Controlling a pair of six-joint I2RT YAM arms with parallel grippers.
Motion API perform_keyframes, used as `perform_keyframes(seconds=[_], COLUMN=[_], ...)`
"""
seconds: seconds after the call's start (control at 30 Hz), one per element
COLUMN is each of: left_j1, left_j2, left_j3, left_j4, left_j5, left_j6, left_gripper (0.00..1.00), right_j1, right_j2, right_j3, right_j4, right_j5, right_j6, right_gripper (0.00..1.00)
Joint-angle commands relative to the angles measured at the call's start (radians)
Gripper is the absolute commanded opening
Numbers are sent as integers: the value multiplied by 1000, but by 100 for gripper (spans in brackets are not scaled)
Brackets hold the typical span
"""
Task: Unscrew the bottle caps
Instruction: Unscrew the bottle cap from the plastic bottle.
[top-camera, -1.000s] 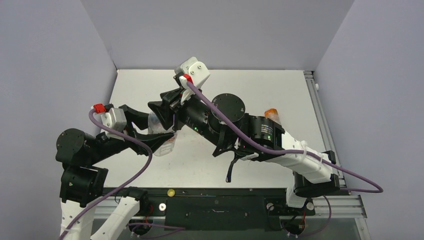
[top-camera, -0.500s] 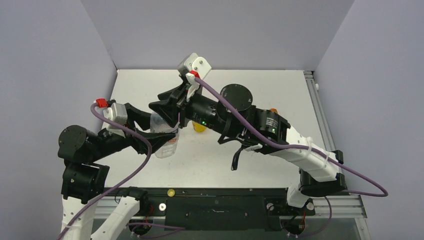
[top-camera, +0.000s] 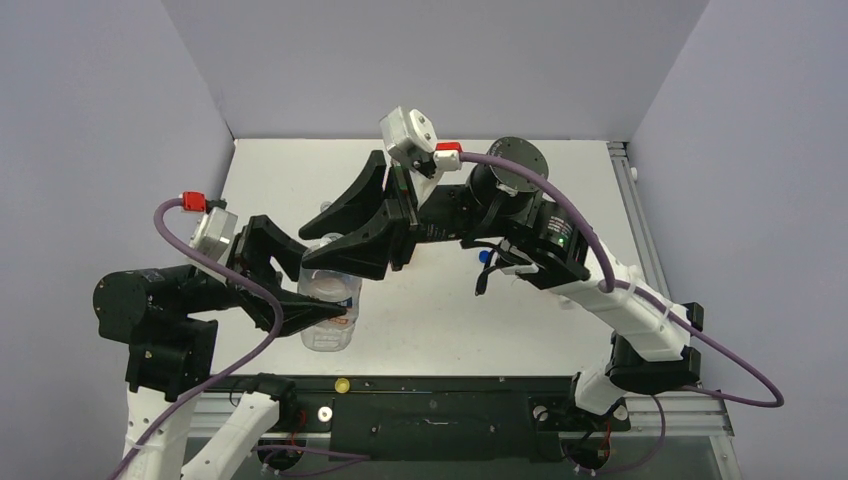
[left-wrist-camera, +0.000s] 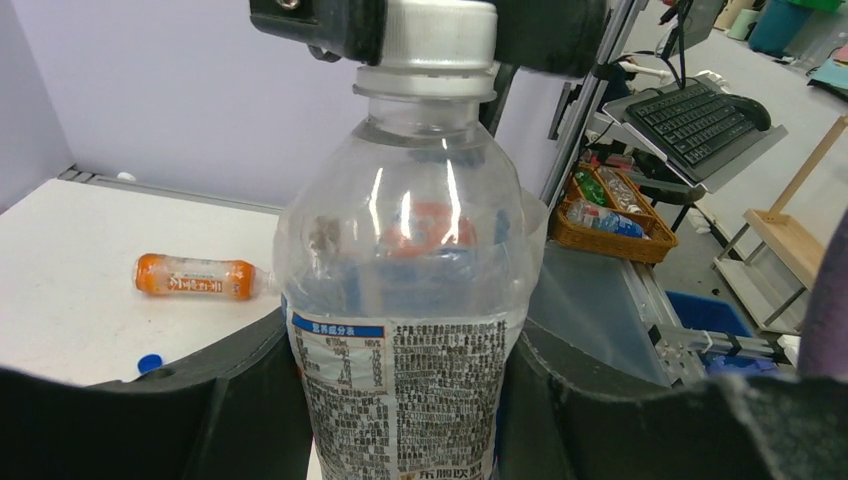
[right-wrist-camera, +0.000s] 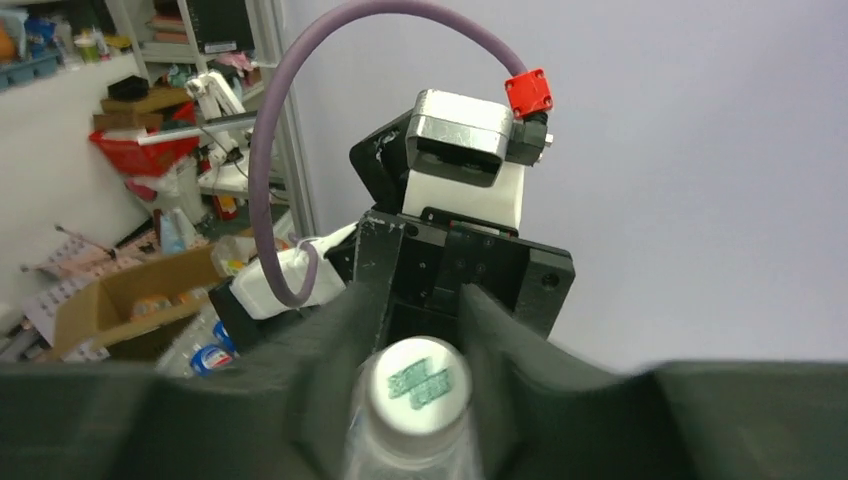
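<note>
My left gripper (top-camera: 338, 292) is shut on the body of the clear water bottle (top-camera: 328, 318) and holds it upright near the table's front. In the left wrist view the bottle (left-wrist-camera: 405, 300) fills the middle, its printed label between the two dark fingers (left-wrist-camera: 120, 420). Its whitish cap (left-wrist-camera: 428, 35) is still on the neck. My right gripper (top-camera: 322, 250) comes down from above and is around that cap (right-wrist-camera: 415, 385), one finger on each side. The orange drink bottle (left-wrist-camera: 195, 277) lies on its side on the table. Other bottles lie in a basket off the table.
A loose blue cap (top-camera: 484, 256) lies on the white table (top-camera: 560, 180) under the right arm; it also shows in the left wrist view (left-wrist-camera: 149, 363). Grey walls stand on three sides. A metal rail (top-camera: 640, 230) runs along the right edge.
The left gripper has brought the water bottle toward the near edge and stood it upright. The right arm has swung right and back, and its gripper is around the cap.
</note>
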Motion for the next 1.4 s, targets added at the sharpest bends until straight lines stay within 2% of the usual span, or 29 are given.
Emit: perform_keyframes(seconds=[0.0, 0.03, 0.07, 0.13, 0.27, 0.47, 0.73, 1.03, 1.17, 1.27, 1.37], left_j1=[12, 11, 11, 12, 12, 11, 11, 13, 13, 13, 14], left_j2=[5, 0, -1, -8, -18, -17, -10, -4, -9, -15, -18], left_j3=[19, 18, 19, 20, 21, 27, 39, 60, 65, 69, 67], left_j4=[51, 45, 40, 22, 15, 25, 23, 27, 26, 23, 25], left_j5=[-91, -93, -99, -107, -112, -116, -149, -158, -155, -151, -146], left_j6=[-61, -45, -35, 3, 20, 6, 7, -17, -20, -21, -28], left_gripper=[8, 8, 7, 6, 5, 5, 5, 5, 5, 4, 4], right_j1=[12, 13, 11, 10, 9, 24, 139, 155, 157, 157, 157], right_j2=[-43, -67, -84, -176, -313, -378, -242, -194, -185, -206, -265], right_j3=[1, -24, -69, -168, -375, -557, -466, -475, -449, -461, -509], right_j4=[47, 44, 53, 84, 130, 154, 35, 171, 67, -31, -28], right_j5=[125, 200, 317, 407, 433, 238, 225, 365, 449, 580, 643], right_j6=[31, 26, 22, 19, 34, 43, -87, -60, -132, -176, -186], right_gripper=[49, 70, 77, 79, 80, 81, 82, 84, 84, 84, 84])
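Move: Between the right hand's still closed fingers sits the white cap. The clear bottle's body, its next goal, has its middle about 10 cm straight below that hand. On the table, some 50 cm below the right hand, an open clear bottle stands about 32 cm ahead and 11 cm to its left; the blue cap lies roughly 28 cm ahead and 28 cm to its right, 58 cm below. Already in the left hand's grip is the bottle's body, with the white cap about 10 cm above that hand. Opening wide off the white cap, the right hand goes a little forward, then backs away about 6 cm to the right while sinking and drawing back. It returns left lower down, easing forward and swinging some 20 degrees clockwise, to end about 8 cm lower with its open fingers flanking the bottle's body. The left hand keeps its grip, lifting slightly and forward. ##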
